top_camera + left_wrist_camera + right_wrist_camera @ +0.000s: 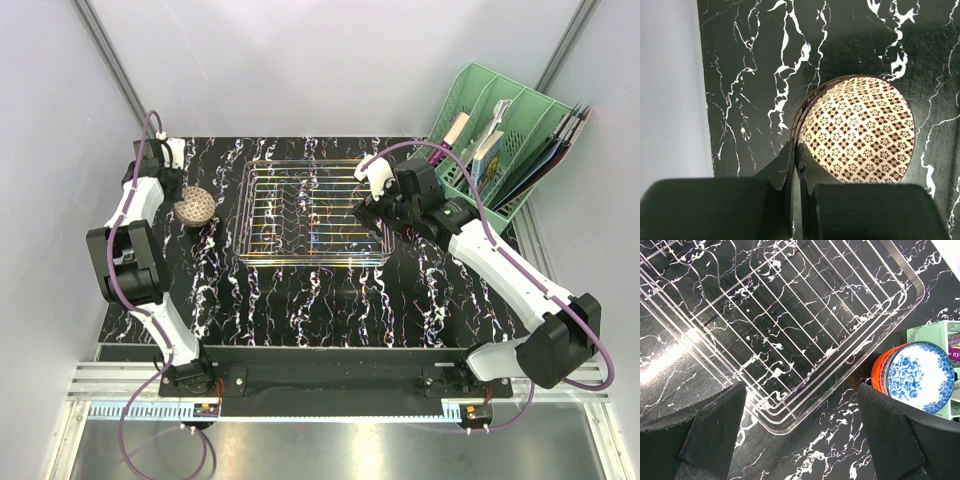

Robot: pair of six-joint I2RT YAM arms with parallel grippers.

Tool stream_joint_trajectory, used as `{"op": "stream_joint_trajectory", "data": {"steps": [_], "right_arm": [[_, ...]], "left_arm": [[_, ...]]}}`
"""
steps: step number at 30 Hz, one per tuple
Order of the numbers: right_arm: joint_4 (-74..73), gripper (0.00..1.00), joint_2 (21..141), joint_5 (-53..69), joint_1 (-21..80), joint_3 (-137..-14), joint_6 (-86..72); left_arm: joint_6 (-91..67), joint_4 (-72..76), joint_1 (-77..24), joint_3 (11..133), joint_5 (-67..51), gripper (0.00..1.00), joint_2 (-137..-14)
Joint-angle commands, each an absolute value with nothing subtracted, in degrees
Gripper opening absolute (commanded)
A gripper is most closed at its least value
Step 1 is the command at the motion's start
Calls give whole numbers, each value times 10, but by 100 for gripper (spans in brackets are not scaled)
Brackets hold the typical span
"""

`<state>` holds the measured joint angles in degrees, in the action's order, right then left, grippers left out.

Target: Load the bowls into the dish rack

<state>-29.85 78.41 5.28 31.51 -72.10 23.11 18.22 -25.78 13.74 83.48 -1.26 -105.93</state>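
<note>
A brown-and-cream patterned bowl (195, 208) (860, 132) sits on the black marbled table left of the dish rack (310, 261). My left gripper (181, 193) (796, 147) is shut on the bowl's near-left rim, with one finger inside and one outside. My right gripper (375, 215) (801, 386) hangs open above the rack's near right corner (873, 351), with nothing between its fingers. In the right wrist view a blue-and-white bowl (921, 376) rests inside an orange-red bowl (881, 374), just right of the rack. The right arm hides both in the top view. No bowl shows inside the rack.
A green slotted file organiser (500, 130) (935, 332) with papers stands at the back right, right beside the stacked bowls. A grey wall runs along the table's left edge (670, 90), near the left gripper.
</note>
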Motion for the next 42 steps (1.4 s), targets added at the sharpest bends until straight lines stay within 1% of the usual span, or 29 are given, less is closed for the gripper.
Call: {"op": "stream_joint_trajectory", "data": {"steps": [1, 6, 7, 9, 11, 13, 16, 26, 31, 35, 36, 38, 42], "right_arm": [[-294, 100, 779, 60, 320, -733, 228], [-294, 100, 781, 59, 320, -734, 229], [-294, 100, 781, 59, 320, -735, 229], [-294, 100, 780, 59, 320, -736, 229], [-294, 100, 780, 58, 320, -737, 229], [-294, 100, 778, 57, 319, -737, 229], [-294, 100, 778, 58, 320, -736, 229], [-294, 100, 778, 57, 320, -735, 228], [-294, 100, 775, 55, 320, -736, 230], [-295, 100, 775, 55, 320, -736, 230], [-294, 100, 775, 56, 319, -735, 230], [-295, 100, 775, 57, 320, -732, 230], [-294, 100, 770, 55, 320, -728, 233]], "left_arm": [[186, -227, 136, 856, 13, 0, -1062], [186, -225, 136, 858, 15, 1, -1060], [186, -224, 136, 858, 15, 6, -1061], [189, -225, 136, 858, 17, 8, -1062], [190, -224, 136, 858, 18, 18, -1062], [192, -224, 136, 855, 19, 21, -1063], [192, -225, 136, 851, 18, 31, -1065], [205, -217, 136, 827, 26, 33, -1066], [210, -214, 136, 806, 26, 39, -1060], [214, -204, 137, 782, 31, 40, -1061], [214, -204, 135, 780, 33, 43, -1063], [214, -201, 136, 780, 35, 45, -1066], [214, -200, 136, 782, 40, 45, -1070]]}}
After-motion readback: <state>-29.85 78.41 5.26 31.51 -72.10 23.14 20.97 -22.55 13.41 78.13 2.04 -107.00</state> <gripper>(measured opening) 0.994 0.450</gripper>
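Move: My left hand's fingertips are shut on the left rim of the patterned bowls, whose middle lies about 6 cm to the right, 1 cm ahead and 4 cm below. The dish rack is the nearest neighbour, its middle some 41 cm to the right and 3 cm back from my left hand, about 5 cm lower. From my waiting right hand, the bowls are roughly 53 cm left, 11 cm ahead and 15 cm below. I let go of the left rim by spreading my left fingers to nearly half open, staying almost in place except for about 1 cm of drift left. Then I sink some 3.5 cm and draw back about 1.5 cm, still opening a little, so the fingers come down lower at the rim with the right finger over the bowl's inside. ##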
